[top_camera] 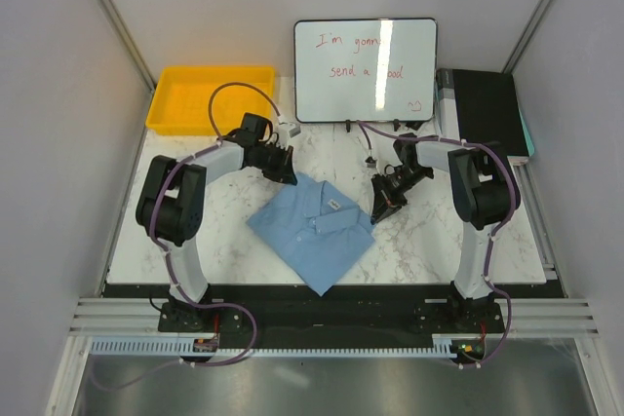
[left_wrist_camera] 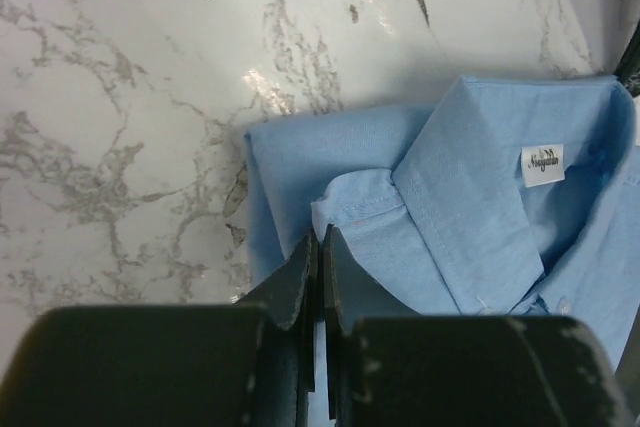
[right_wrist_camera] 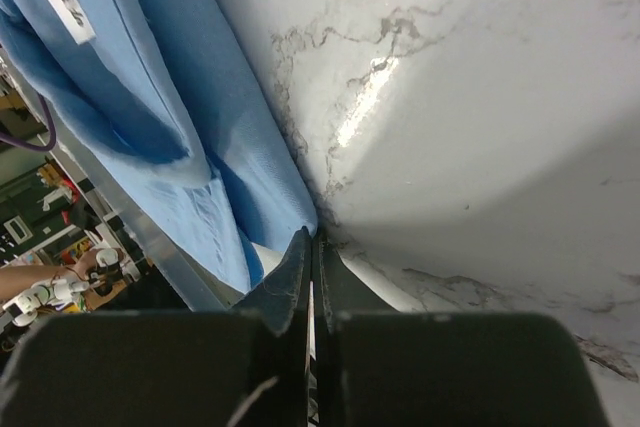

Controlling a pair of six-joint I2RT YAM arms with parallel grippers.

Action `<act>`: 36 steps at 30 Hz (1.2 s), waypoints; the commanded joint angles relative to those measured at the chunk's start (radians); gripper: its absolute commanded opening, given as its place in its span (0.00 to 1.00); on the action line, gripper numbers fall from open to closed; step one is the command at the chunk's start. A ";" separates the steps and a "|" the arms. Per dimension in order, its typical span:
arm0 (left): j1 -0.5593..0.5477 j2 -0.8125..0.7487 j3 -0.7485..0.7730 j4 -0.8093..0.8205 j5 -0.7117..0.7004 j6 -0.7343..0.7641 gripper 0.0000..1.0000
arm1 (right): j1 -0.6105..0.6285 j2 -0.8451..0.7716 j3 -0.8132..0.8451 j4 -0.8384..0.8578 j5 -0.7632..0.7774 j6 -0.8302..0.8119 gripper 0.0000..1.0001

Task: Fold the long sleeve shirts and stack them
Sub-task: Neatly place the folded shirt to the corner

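Note:
One light blue long sleeve shirt point(top_camera: 312, 226) lies folded on the marble table, collar and white neck label up. My left gripper point(top_camera: 289, 178) is at the shirt's far left corner. In the left wrist view its jaws point(left_wrist_camera: 320, 239) are shut, with the tips on the cloth's edge beside the collar point(left_wrist_camera: 470, 197). My right gripper point(top_camera: 378, 211) is at the shirt's right corner. In the right wrist view its jaws point(right_wrist_camera: 313, 235) are shut on the tip of the blue cloth point(right_wrist_camera: 180, 137).
A yellow plastic tray point(top_camera: 211, 97) stands at the back left. A whiteboard point(top_camera: 366, 69) with red writing stands at the back centre, with a black box point(top_camera: 487, 109) to its right. The marble table point(top_camera: 439, 250) shows bare around the shirt.

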 commanded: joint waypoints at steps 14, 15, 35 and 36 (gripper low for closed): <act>0.039 0.021 0.013 0.011 -0.104 -0.073 0.27 | 0.007 0.017 0.046 0.012 0.064 -0.043 0.00; 0.037 0.024 0.023 -0.010 -0.104 -0.075 0.37 | 0.007 0.021 0.057 0.013 0.066 -0.037 0.00; -0.149 -0.423 -0.184 -0.033 -0.311 -0.043 0.99 | -0.005 0.147 0.396 0.027 0.015 0.122 0.29; -0.194 -0.417 -0.168 -0.056 -0.395 -0.030 0.99 | -0.010 0.135 0.388 0.027 0.017 0.124 0.48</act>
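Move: Both hands already pinch the folded shirt, which lies askew: the right hand holds its right shoulder corner, the left hand the left one. From the right hand, the bare table spot that this corner goes to lies about 11 cm ahead and 2 cm left; the shirt's middle is some 17 cm left and 3 cm back, the white label 11 cm left and 5 cm ahead. From the left hand, the shirt's middle lies about 14 cm back and 5 cm right, the label 6 cm back and 12 cm right, all about at hand height. The left hand first draws the left shoulder corner a couple of centimetres to the left, then opens wide and lets go of the cloth, lifting some 8 cm clear while swinging out left and back again, a little backward at the last. The right hand keeps its pinch, at first nearly still, then drags its corner forward about 11 cm, low over the table and slightly left, its fingers tipping more steeply down by some 10 degrees and beginning to part at the end. ##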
